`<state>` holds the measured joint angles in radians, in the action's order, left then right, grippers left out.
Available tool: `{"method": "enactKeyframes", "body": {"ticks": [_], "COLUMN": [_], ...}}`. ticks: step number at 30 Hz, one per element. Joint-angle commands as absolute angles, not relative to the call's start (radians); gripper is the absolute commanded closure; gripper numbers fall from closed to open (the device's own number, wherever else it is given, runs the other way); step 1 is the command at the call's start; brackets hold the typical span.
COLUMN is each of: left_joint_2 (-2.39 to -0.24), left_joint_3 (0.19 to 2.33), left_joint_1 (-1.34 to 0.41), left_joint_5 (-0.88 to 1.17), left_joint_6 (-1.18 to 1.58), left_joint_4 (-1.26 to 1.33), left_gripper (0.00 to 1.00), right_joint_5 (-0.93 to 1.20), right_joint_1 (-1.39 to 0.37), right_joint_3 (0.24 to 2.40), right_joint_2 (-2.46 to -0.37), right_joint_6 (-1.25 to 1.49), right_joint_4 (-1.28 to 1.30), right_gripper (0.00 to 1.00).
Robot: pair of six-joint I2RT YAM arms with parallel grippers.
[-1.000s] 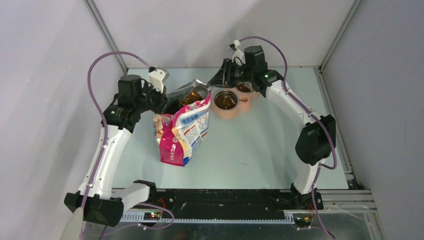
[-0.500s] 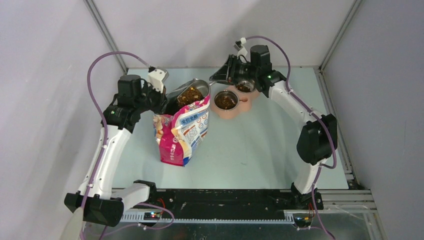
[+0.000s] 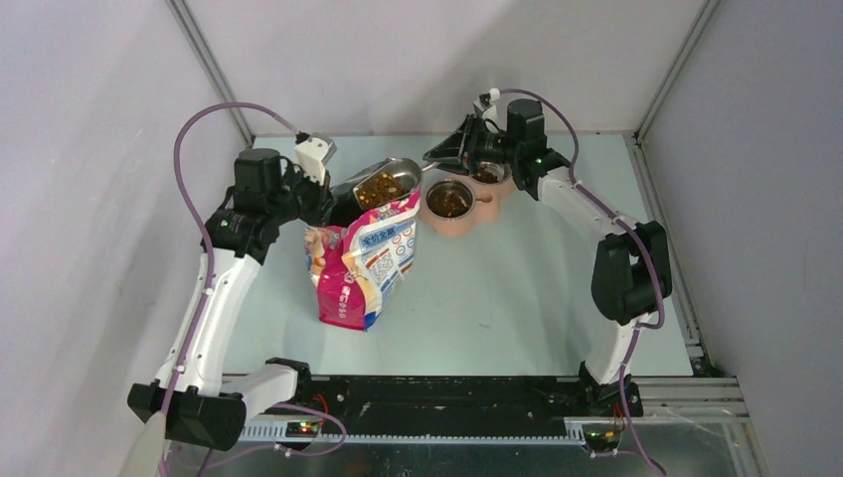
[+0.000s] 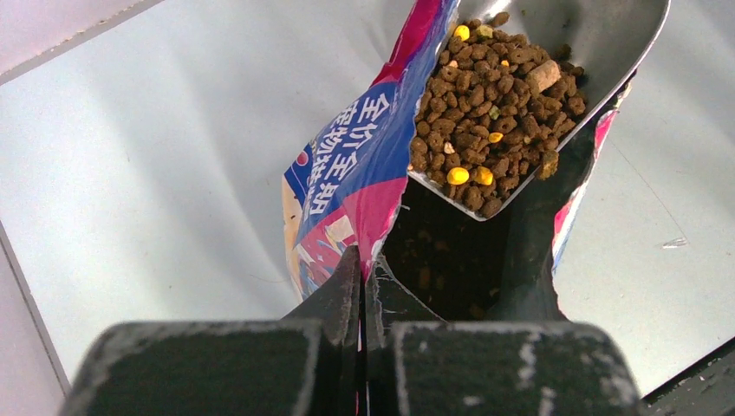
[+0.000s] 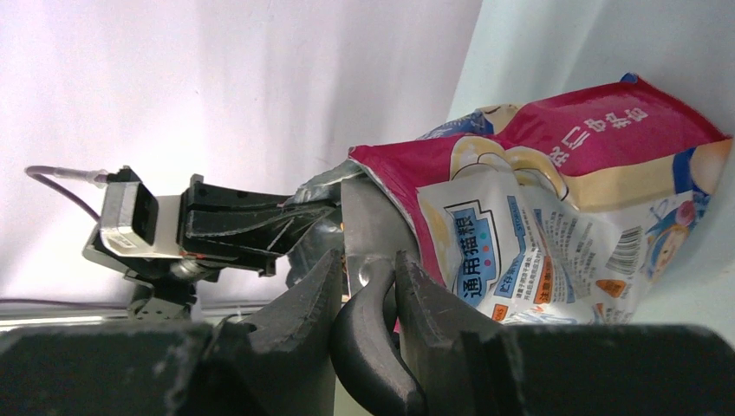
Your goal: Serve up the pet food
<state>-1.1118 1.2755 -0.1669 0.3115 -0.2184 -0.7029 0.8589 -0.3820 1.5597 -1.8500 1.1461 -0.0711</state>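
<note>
The pet food [image 4: 494,104] is a heap of dark-brown kibble in the grey metal scoop [image 4: 607,35], which sits partly inside the open mouth of the pink-white-blue bag [image 4: 355,173]. My left gripper [image 4: 362,264] is shut on the bag's torn rim. My right gripper [image 5: 368,264] is shut on the scoop's black handle [image 5: 373,347], the metal scoop [image 5: 368,221] reaching toward the bag [image 5: 555,217]. From above, the loaded scoop [image 3: 386,183] sits in the bag's mouth, left of the pink double bowl [image 3: 429,215], with the right gripper [image 3: 438,159] behind it. Kibble [image 3: 449,202] lies in both cups.
The bag stands upright left of the table's middle. The double bowl sits near the back wall, its far cup [image 3: 487,174] under the right wrist. The left gripper [image 3: 336,206] is close beside the scoop. Grey walls and frame posts enclose the table on three sides.
The right arm has moved slightly to the right and the scoop has turned in the bag's mouth with kibble in it. The left arm and bag have stayed put.
</note>
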Motion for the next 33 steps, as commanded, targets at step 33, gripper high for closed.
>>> {"method": "enactKeyframes", "body": {"ticks": [33], "left_joint_2": [-1.087], "left_joint_3": [1.311], "left_joint_1": [-0.164], "left_joint_5": [0.299], "left_joint_6": [-0.259], "left_joint_4": [-0.669], "left_gripper": [1.00], "right_joint_5": [0.900], "right_joint_1": [-0.132], "right_joint_3": [1.382], "right_joint_2": [-1.721], "right_joint_6": [1.426], "right_joint_4": [-0.278], "right_gripper": [1.00]}}
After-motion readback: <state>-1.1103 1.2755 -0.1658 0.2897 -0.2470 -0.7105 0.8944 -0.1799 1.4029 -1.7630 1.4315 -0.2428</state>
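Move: Just above the bag's open mouth, the right hand holds the loaded scoop, its pan about 10 cm to the left of the hand and 4 cm nearer. The far bowl lies some 14 cm ahead of this hand, 12 cm to its right and 27 cm below. The near bowl is only 5 cm ahead and 3 cm right, equally low; the bag's mouth is 13 cm left, 6 cm back and slightly below. From the left hand, the far bowl is about 23 cm ahead and 33 cm right. Rolling the loaded scoop about 15 degrees, its forward side going down and its tip lifting a little, the right hand sinks 1–2 cm over the bag. It then draws the scoop out rightwards, faster at the end, some 9 cm right and 3 cm forward while rising about 3 cm and swinging slightly clockwise, towards the far bowl. The left hand keeps its pinch on the bag's rim. ##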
